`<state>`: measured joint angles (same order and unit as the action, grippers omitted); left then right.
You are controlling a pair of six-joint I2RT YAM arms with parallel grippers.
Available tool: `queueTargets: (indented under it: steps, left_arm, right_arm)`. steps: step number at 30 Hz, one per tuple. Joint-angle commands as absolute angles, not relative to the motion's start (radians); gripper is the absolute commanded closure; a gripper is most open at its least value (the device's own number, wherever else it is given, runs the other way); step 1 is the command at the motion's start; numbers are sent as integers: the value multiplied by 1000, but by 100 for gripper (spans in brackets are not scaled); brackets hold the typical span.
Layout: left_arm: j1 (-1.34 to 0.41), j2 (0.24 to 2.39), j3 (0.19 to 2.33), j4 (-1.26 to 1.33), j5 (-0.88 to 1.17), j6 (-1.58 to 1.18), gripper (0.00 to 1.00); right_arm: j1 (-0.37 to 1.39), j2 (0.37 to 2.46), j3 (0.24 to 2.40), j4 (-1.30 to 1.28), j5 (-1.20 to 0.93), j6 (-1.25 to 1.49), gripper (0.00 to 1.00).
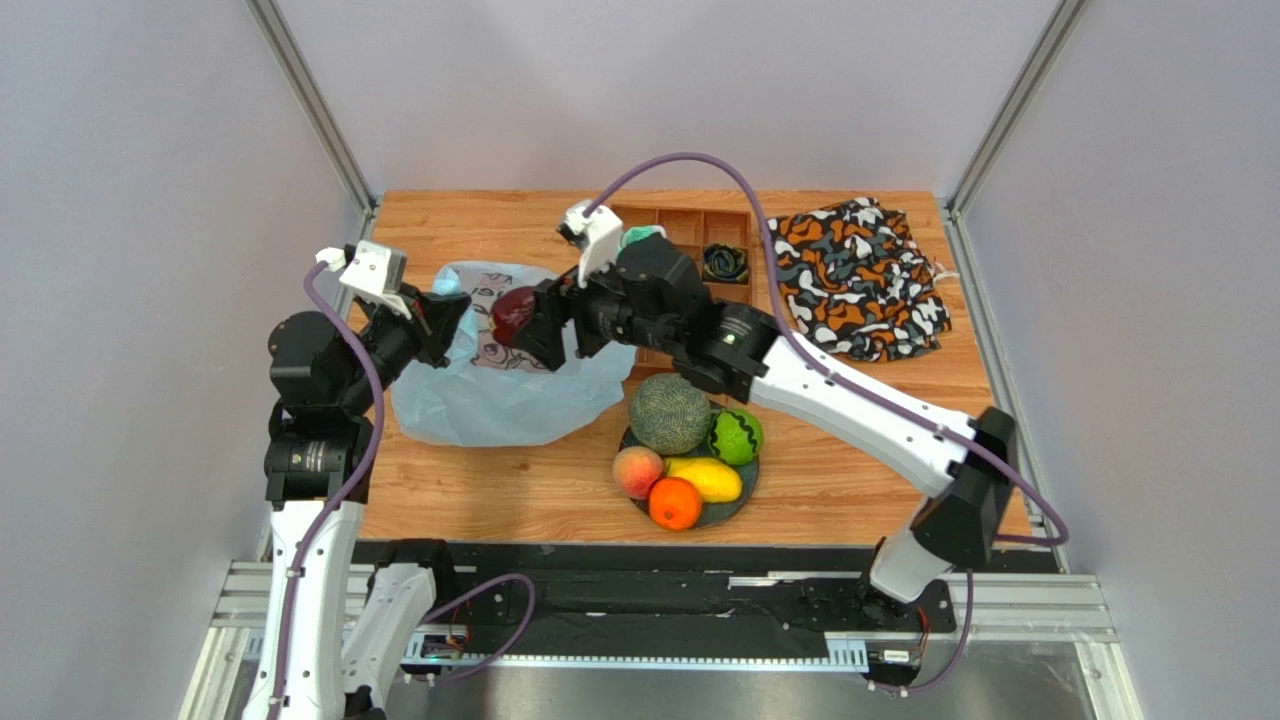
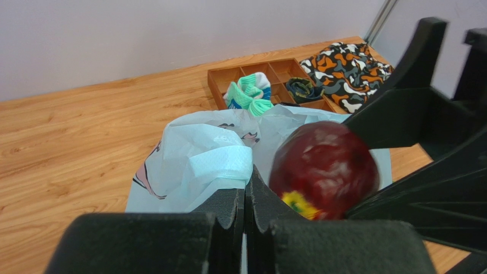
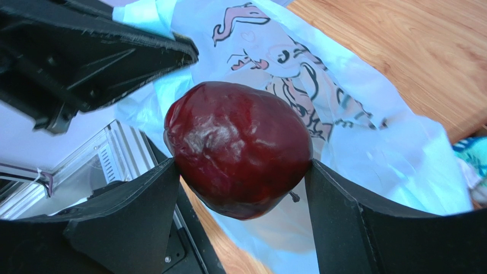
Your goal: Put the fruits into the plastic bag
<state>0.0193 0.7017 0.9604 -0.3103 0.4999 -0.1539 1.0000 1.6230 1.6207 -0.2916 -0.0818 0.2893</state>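
My right gripper [image 3: 243,164] is shut on the dark red fruit [image 3: 240,137], one finger on each side. It holds the fruit above the pale blue plastic bag [image 1: 489,398] on the left of the table. My left gripper [image 2: 247,181] is shut on the bag's upper edge [image 2: 220,160], pinching it right beside the fruit [image 2: 323,165]. A dark plate [image 1: 748,488] in front of the bag carries the grey-green melon [image 1: 670,413], peach [image 1: 637,471], orange [image 1: 675,504], yellow mango [image 1: 709,480] and bright green striped fruit [image 1: 735,437].
A wooden compartment tray [image 1: 679,228] at the back holds rolled cloth bundles [image 1: 726,263]. An orange, black and white patterned cloth [image 1: 860,278] lies at the back right. Metal frame posts rise at the back corners.
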Motion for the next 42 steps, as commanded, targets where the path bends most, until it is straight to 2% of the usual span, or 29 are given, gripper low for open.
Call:
queueTargets:
  steps: [1, 7, 16, 23, 32, 39, 42]
  left_arm:
    - [15, 701, 960, -282, 525, -160, 100]
    - [14, 701, 960, -284, 523, -158, 100]
    - [14, 701, 963, -291, 511, -153, 100]
    - [14, 696, 969, -308, 462, -144, 100]
    - [14, 692, 974, -322, 425, -138, 100]
    - [14, 699, 968, -314, 439, -143, 100]
    - [14, 701, 968, -316, 445, -143, 100]
  right_arm:
    - [994, 1750, 1774, -351, -161, 273, 59]
    - [973, 1894, 1878, -436, -169, 299, 60]
    - [956, 2049, 1881, -489, -169, 321, 60]
    - [922, 2117, 1850, -563, 41, 265, 60]
    - [836, 2134, 1767, -564, 89, 267, 60]
    - [831, 2123, 1770, -569, 64, 270, 55]
    - [831, 2115, 1775, -571, 31, 268, 44]
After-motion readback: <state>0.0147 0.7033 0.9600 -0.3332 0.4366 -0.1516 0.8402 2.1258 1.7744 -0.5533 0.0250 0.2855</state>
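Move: The plastic bag, the goal for the dark red fruit already between the right fingers, gapes about 8 cm ahead of the right hand, level with it sideways, its middle some 20 cm below. The melon lies 18 cm to that hand's right, about 1 cm ahead; the peach 14 cm right and 6 cm back; the wooden tray 20 cm right and 18 cm ahead. From the left hand, pinching the rim, the bag's middle is 6 cm ahead, 8 cm right, 22 cm down. The dark red fruit, still gripped, is lowered into the bag's mouth by the right hand, about 24 cm down and 10 cm forward in all. The hand edges left at first, then swings back some 8 cm to the right as it nears the bottom, its fingers tipping about 30 degrees further down without opening. The left hand keeps its pinch on the rim, almost still. ##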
